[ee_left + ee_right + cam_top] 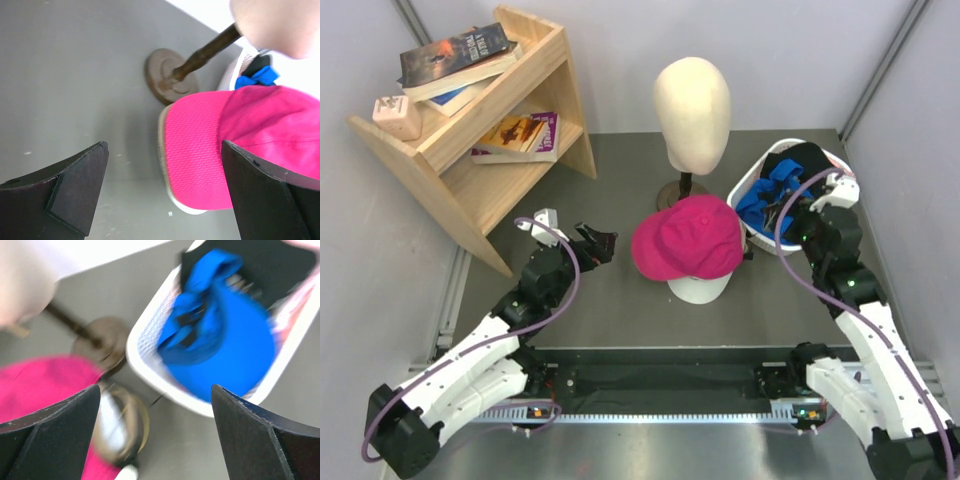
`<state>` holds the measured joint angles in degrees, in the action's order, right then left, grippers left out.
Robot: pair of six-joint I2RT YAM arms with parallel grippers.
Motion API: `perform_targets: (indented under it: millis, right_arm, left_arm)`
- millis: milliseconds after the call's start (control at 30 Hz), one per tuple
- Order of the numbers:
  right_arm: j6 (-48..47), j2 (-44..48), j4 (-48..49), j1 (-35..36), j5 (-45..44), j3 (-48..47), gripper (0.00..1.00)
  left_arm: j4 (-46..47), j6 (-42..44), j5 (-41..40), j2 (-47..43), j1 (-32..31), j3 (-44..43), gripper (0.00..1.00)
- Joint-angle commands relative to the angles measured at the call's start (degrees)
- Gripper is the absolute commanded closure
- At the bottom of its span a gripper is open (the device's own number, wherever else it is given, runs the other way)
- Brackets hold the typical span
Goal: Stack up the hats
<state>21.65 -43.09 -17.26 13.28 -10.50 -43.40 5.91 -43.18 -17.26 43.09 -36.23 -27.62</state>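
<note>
A magenta hat [685, 238] lies on top of a white hat [700, 290] in the middle of the table; only the white brim sticks out toward me. In the left wrist view the magenta brim [200, 160] lies between the fingers and further off, with a pale edge beneath it. My left gripper [595, 243] stands open just left of the pile, holding nothing. A blue hat [763, 197] and a black hat [802, 160] lie in the white basket [745, 180]. My right gripper [782, 222] hangs open by the basket's near-left rim, empty; the blue hat [225, 350] is blurred.
A cream mannequin head [692, 110] on a dark stand [162, 75] rises right behind the pile. A wooden shelf [470, 150] with books fills the back left. Grey walls close in on both sides.
</note>
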Motion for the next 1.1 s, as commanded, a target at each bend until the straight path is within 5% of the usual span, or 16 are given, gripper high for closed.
perform_targets:
  millis: [0,333,700,933,967,1067]
  right_arm:
    - [-5.21,-5.94,-0.94,-8.85,-1.90,-6.69,0.09]
    - [-15.13,-35.79,4.25,-15.30,0.57,-23.12,0.09]
    - [-19.36,-49.10,6.53,-17.58,0.74,-27.27,0.13]
    - [-19.01,-50.17,4.51,-17.58,5.66,-27.80,0.51]
    - [-19.01,-49.73,4.25,-17.58,6.02,-27.79,0.67]
    - [-18.57,-47.79,1.88,-17.58,5.85,-28.23,0.94]
  left_arm:
    - [-4.77,3.71,-2.61,-1.78,0.28,-2.53,0.01]
    - [-5.65,7.32,-1.99,-3.19,0.28,-2.71,0.01]
    - [-10.66,9.87,-3.31,-3.54,0.28,-4.99,0.01]
    - [-11.01,10.13,-3.05,-4.15,0.28,-5.25,0.01]
    - [-11.18,10.31,-3.05,-4.07,0.28,-5.25,0.01]
    - [-11.27,11.18,-3.22,-4.24,0.28,-5.52,0.01]
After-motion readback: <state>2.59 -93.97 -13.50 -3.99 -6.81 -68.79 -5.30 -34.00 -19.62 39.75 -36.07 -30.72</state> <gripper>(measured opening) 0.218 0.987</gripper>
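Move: The blue hat in the basket lies about 12 cm ahead of the right hand, 5 cm to its right and 14 cm below. The black hat sits about 8 cm beyond the blue hat and 6 cm farther right; the stacked pink hat is roughly 16 cm to the hand's left, 3 cm ahead and 10 cm below. From the left hand, the blue hat is about 38 cm right, 13 cm ahead and 11 cm lower. Right hand swings about 15 cm forward, 10 cm right and down, tips downward, closing on the blue hat's right edge. ##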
